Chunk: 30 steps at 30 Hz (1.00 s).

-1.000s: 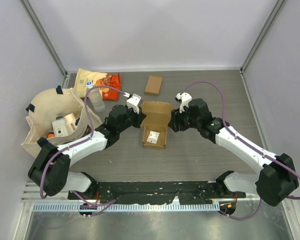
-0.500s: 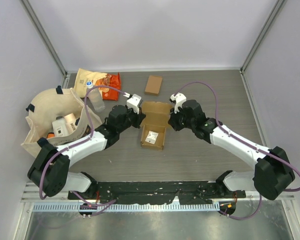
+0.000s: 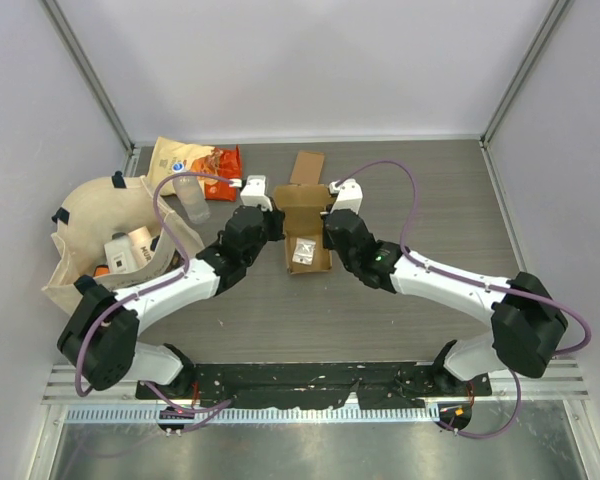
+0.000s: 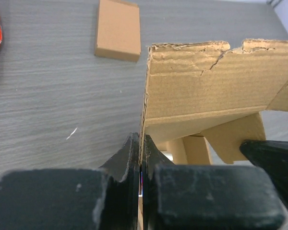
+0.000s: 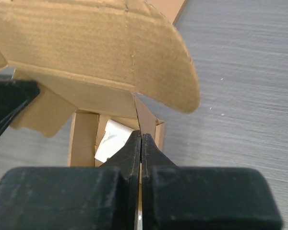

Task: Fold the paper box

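Note:
The brown paper box [image 3: 302,205] stands in the middle of the table with its lid flap raised toward the back. A white packet [image 3: 305,253] lies inside it. My left gripper [image 3: 277,226] is shut on the left edge of the box's raised lid; in the left wrist view its tips [image 4: 140,143] pinch the thin cardboard edge [image 4: 146,96]. My right gripper [image 3: 327,228] is shut on the lid's right edge; its tips [image 5: 141,139] clamp the cardboard just under the rounded lid flap [image 5: 101,43], with the packet [image 5: 110,139] below.
A second small cardboard box [image 3: 307,168] lies flat behind the open one. A cloth tote bag [image 3: 90,215] with items sits at the left, with a tan snack bag [image 3: 170,158], an orange packet [image 3: 223,159] and a bottle [image 3: 192,200] near it.
My right gripper moved left to the right edge of the box's lid and shut on it. The box shifted toward the back, its lid flap rising. The left gripper kept its hold and moved with it.

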Tool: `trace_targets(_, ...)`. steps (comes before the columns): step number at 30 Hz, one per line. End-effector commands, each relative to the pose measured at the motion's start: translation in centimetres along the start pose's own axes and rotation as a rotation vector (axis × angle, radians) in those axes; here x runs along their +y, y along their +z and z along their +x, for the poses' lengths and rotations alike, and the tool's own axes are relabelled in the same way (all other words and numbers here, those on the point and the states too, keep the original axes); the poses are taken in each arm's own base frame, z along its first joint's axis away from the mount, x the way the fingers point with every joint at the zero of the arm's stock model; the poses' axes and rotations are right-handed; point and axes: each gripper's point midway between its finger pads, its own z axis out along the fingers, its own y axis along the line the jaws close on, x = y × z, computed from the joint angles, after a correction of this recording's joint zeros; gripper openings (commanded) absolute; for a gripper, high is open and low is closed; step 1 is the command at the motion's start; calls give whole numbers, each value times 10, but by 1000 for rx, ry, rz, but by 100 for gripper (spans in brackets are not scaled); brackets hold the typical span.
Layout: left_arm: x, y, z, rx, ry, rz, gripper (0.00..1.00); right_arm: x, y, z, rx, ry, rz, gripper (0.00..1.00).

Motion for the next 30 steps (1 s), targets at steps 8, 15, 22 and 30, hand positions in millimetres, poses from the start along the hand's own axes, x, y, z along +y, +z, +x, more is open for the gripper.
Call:
trace_targets(8, -3, 23, -9, -118, -54, -164, 0, -17, 16, -39, -282, 232, 204, 1)
trace_targets(15, -8, 23, 1, -89, -98, -190, 4, -28, 14, -9, -267, 185, 194, 1)
trace_targets(22, -27, 21, 16, -69, -117, -146, 8, -36, 2, -2, -321, 198, 148, 1)
trace_targets(30, -42, 20, 37, -21, -95, -153, 4, -37, 0, 10, -320, 199, 119, 1)
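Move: Both hands already pinch the raised lid's side edges. The open box's tray, where the lid is to go, has its middle about 6 cm right, 4 cm back and 5 cm below the left hand. From the right hand it lies some 5 cm left, 4 cm back and 5 cm below. A closed box lies about 16 cm ahead of the left hand, 6 cm to its right; the orange bag about 14 cm ahead, 15 cm left. Still pinching the lid's two side edges, the hands first nudge it forward a cm or two, then carry it right and down, the left about 5 cm right and 3 cm lower, the right roughly 3 cm right and 4 cm lower while drawing back 2 cm. The right wrist swings clockwise and tips up, each some 10 degrees; the left fingers slacken slightly and close again. ##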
